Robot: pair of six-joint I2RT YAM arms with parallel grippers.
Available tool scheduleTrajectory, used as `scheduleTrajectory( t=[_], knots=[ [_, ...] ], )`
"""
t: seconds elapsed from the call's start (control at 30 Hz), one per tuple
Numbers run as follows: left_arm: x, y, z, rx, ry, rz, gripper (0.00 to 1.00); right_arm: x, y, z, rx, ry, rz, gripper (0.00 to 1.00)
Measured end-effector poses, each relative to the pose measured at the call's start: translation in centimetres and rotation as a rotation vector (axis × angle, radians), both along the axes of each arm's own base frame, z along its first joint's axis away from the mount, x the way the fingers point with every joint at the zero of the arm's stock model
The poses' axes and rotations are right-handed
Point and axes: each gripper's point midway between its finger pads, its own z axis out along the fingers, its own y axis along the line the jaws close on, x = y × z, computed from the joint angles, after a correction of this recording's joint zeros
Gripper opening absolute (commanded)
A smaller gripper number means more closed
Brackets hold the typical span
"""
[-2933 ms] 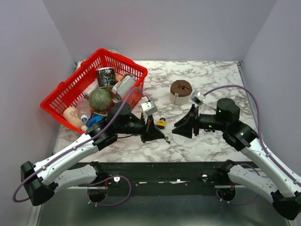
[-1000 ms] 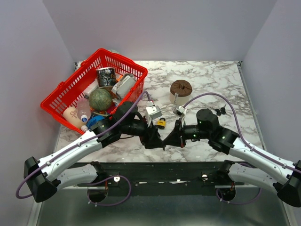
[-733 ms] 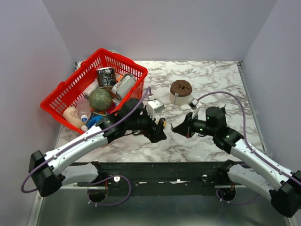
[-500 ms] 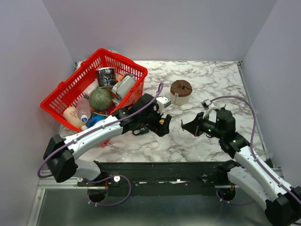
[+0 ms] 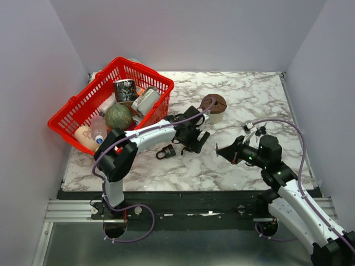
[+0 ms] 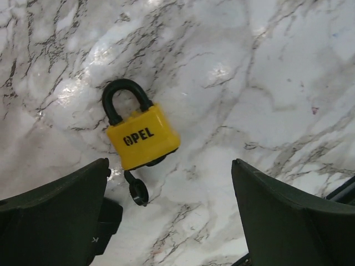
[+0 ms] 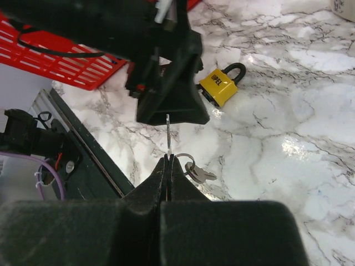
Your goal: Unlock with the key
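My right gripper (image 7: 168, 158) is shut on the key (image 7: 167, 133). Its thin silvery blade sticks out edge-on past the fingertips, and its head is hidden between them. A small ring with a second key (image 7: 194, 170) hangs beside the tips. The yellow padlock (image 6: 143, 136) with a black shackle lies flat on the marble. My left gripper (image 6: 170, 166) hovers over it, open, with nothing between its fingers. From above, the left gripper (image 5: 194, 138) covers that padlock and the right gripper (image 5: 224, 151) sits apart to its right. The right wrist view shows the yellow padlock (image 7: 219, 86) past the blade.
A black padlock (image 5: 165, 152) lies on the marble left of the left gripper. A small black cap (image 6: 137, 193) rests below the yellow padlock. A red basket (image 5: 72, 105) full of items stands at back left. A brown round roll (image 5: 213, 106) sits behind the grippers.
The two grippers met near the front edge, then parted. The left opened wide and swung back over the yellow padlock. The black padlock now lies bare. The right pulled away rightward, now shut.
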Motion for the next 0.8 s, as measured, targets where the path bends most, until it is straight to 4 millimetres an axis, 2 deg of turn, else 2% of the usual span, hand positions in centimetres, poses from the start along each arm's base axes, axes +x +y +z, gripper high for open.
scheduleTrajectory(
  t=[0.17,0.37,0.53,0.63,0.67,0.7,0.8],
  knots=[
    [1.2,0.6,-1.2,0.033,0.019,0.028,0.98,-0.2,0.0,0.5,0.01,-0.017,0.006,0.01],
    [1.5,0.5,-2.2,0.05,0.028,0.019,0.96,-0.3,0.1,0.4,0.01,-0.014,0.015,0.01],
    [1.8,0.3,-3.6,0.072,0.046,0.016,0.89,-0.3,0.1,0.1,0.004,-0.005,0.024,0.01],
    [1.8,0.5,-4.2,0.084,0.056,0.018,0.83,-0.4,0.1,-0.2,0.001,0.001,0.027,0.01],
    [1.9,0.4,-4.2,0.084,0.055,0.018,0.73,-0.4,0.1,-0.3,0.0,0.001,0.027,0.01],
    [2.0,0.3,-4.2,0.084,0.054,0.02,0.67,-0.4,0.1,-0.4,0.0,0.002,0.027,0.01],
    [2.7,0.4,-4.5,0.097,0.046,0.037,0.55,-0.5,0.1,-0.5,-0.003,0.003,0.029,0.01]
  ],
)
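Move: The yellow padlock lies roughly 3 cm ahead of the left hand, about 1 cm to its left and some 5 cm below. The black padlock sits about 11 cm to the left and 1 cm ahead; the ringed keys lie on the table about 14 cm to the right and 3 cm back, both some 6 cm below. From the right hand, the yellow padlock is about 9 cm ahead, 11 cm left and 14 cm below. Downward and a little forward, the left hand sinks about 4.5 cm to the yellow padlock, edging nearly 3 cm outward so that its fingers come down on either side of the lock body. The wrist tips slightly, and late in the descent the wide-open fingers start closing, to about two-thirds open. ##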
